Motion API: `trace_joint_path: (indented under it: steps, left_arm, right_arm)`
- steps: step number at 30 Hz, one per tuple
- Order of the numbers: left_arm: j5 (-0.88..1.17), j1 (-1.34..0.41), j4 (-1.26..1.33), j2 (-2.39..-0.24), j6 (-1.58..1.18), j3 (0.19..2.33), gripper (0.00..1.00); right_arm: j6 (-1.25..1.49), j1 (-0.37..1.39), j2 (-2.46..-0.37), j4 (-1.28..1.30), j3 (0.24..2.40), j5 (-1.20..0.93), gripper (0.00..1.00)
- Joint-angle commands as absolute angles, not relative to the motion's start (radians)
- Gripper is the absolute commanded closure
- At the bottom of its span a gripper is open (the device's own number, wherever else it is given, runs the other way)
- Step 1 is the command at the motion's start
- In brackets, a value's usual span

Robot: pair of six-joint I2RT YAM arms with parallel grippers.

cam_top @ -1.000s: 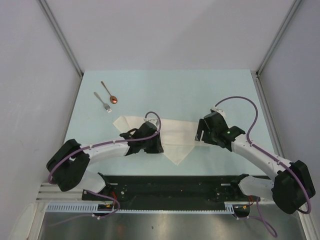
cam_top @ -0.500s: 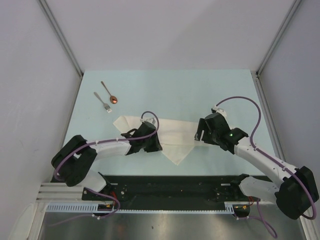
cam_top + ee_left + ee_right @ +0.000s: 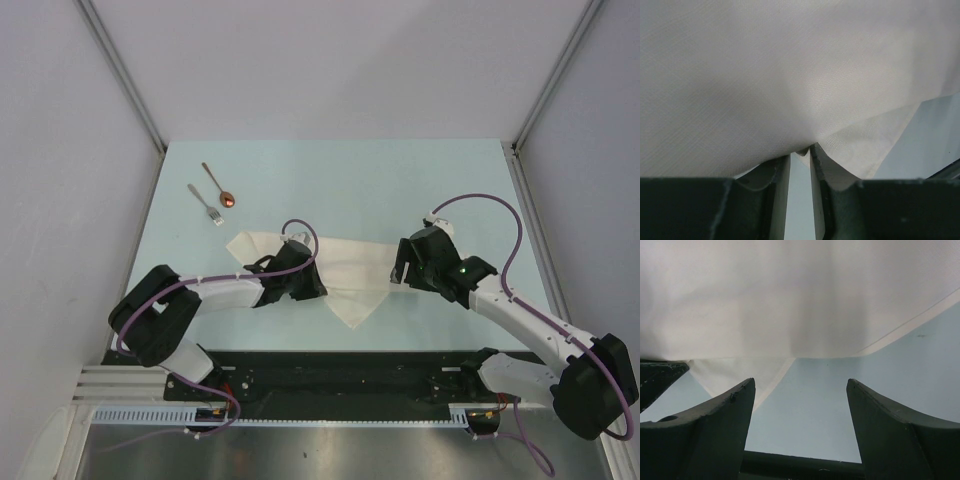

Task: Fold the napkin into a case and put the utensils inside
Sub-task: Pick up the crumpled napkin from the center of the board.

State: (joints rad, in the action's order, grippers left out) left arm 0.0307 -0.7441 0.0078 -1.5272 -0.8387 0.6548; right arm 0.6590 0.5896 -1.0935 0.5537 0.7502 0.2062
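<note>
The cream-white napkin (image 3: 355, 272) lies partly folded in the middle of the table, one corner pointing toward the near edge. My left gripper (image 3: 310, 288) is low over its left half. In the left wrist view its narrow jaws (image 3: 801, 154) are still slightly open at the napkin's (image 3: 790, 75) edge. My right gripper (image 3: 401, 268) stands open at the cloth's right end, with only bare table between its fingers (image 3: 799, 385). The napkin (image 3: 790, 300) lies just ahead of them. The silver fork (image 3: 207, 205) and the copper-bowled spoon (image 3: 220, 186) lie side by side at the far left.
The pale blue-green table (image 3: 350, 190) is bounded by grey walls with metal corner posts (image 3: 125, 75) at the left, back and right. A black rail (image 3: 350, 370) carrying the arm bases runs along the near edge.
My left arm's elbow has swung to the right, and its gripper has stayed about in place on the cloth. The right gripper has barely moved. The utensils lie as before.
</note>
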Motion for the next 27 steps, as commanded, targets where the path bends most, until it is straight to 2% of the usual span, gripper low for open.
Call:
trace_joint_path:
  steps: [1,9,11,13,15,16,18,19,23,27]
  left_arm:
    - [0.025,-0.738,0.046,-1.496,-0.848,0.666,0.76]
    - [0.017,-0.736,0.046,-1.52,-0.868,0.67,0.78]
    - [0.006,-0.735,0.038,-1.52,-0.87,0.676,0.71]
    - [0.003,-0.735,0.025,-1.522,-0.867,0.687,0.69]
    - [0.003,-0.736,0.028,-1.522,-0.861,0.695,0.73]
    - [0.003,-0.735,0.029,-1.522,-0.856,0.698,0.83]
    - [0.002,-0.735,0.011,-1.523,-0.841,0.715,0.94]
    - [0.003,-0.736,0.008,-1.52,-0.836,0.721,1.0]
    - [0.011,-0.738,-0.029,-1.473,-0.825,0.704,1.0]
    - [0.051,-0.742,-0.066,-1.407,-0.808,0.689,1.0]
  right_arm:
    - [0.672,0.594,-1.068,0.56,0.749,0.244,0.21]
    - [0.678,0.595,-1.062,0.571,0.749,0.25,0.21]
    - [0.68,0.595,-1.057,0.581,0.746,0.265,0.21]
    - [0.683,0.595,-1.057,0.587,0.741,0.282,0.21]
    - [0.696,0.591,-1.061,0.601,0.738,0.308,0.2]
    - [0.704,0.566,-1.072,0.617,0.738,0.32,0.2]
    - [0.706,0.508,-1.078,0.611,0.721,0.319,0.2]
    - [0.687,0.424,-1.083,0.582,0.716,0.301,0.21]
    - [0.598,0.157,-1.126,0.473,0.695,0.161,0.21]
    - [0.537,-0.072,-1.225,0.387,0.712,-0.018,0.17]
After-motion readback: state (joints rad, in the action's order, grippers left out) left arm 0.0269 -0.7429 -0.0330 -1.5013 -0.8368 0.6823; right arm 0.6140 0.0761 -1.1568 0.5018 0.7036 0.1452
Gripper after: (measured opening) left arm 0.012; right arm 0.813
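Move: The left fingertips are at the napkin's near edge, which lies right between them and at most a centimetre below. From the right hand, the napkin's far right corner lies about 16 cm to the right, 8 cm ahead and 9 cm below. The napkin's triangular flap sticks out about 8 cm to the right hand's left and 3 cm back; the left gripper is some 17 cm to its left, level with it, and 8 cm lower. The left fingers, low at the napkin's near edge and part open, shut on the cloth there and rise barely a centimetre. The right hand first hovers, then sweeps off quickly to the right, about 13 cm, with some 4 cm forward and 3 cm down, towards the napkin's far right corner, turning about 25 degrees clockwise; its fingers stay wide open and touch nothing yet. ##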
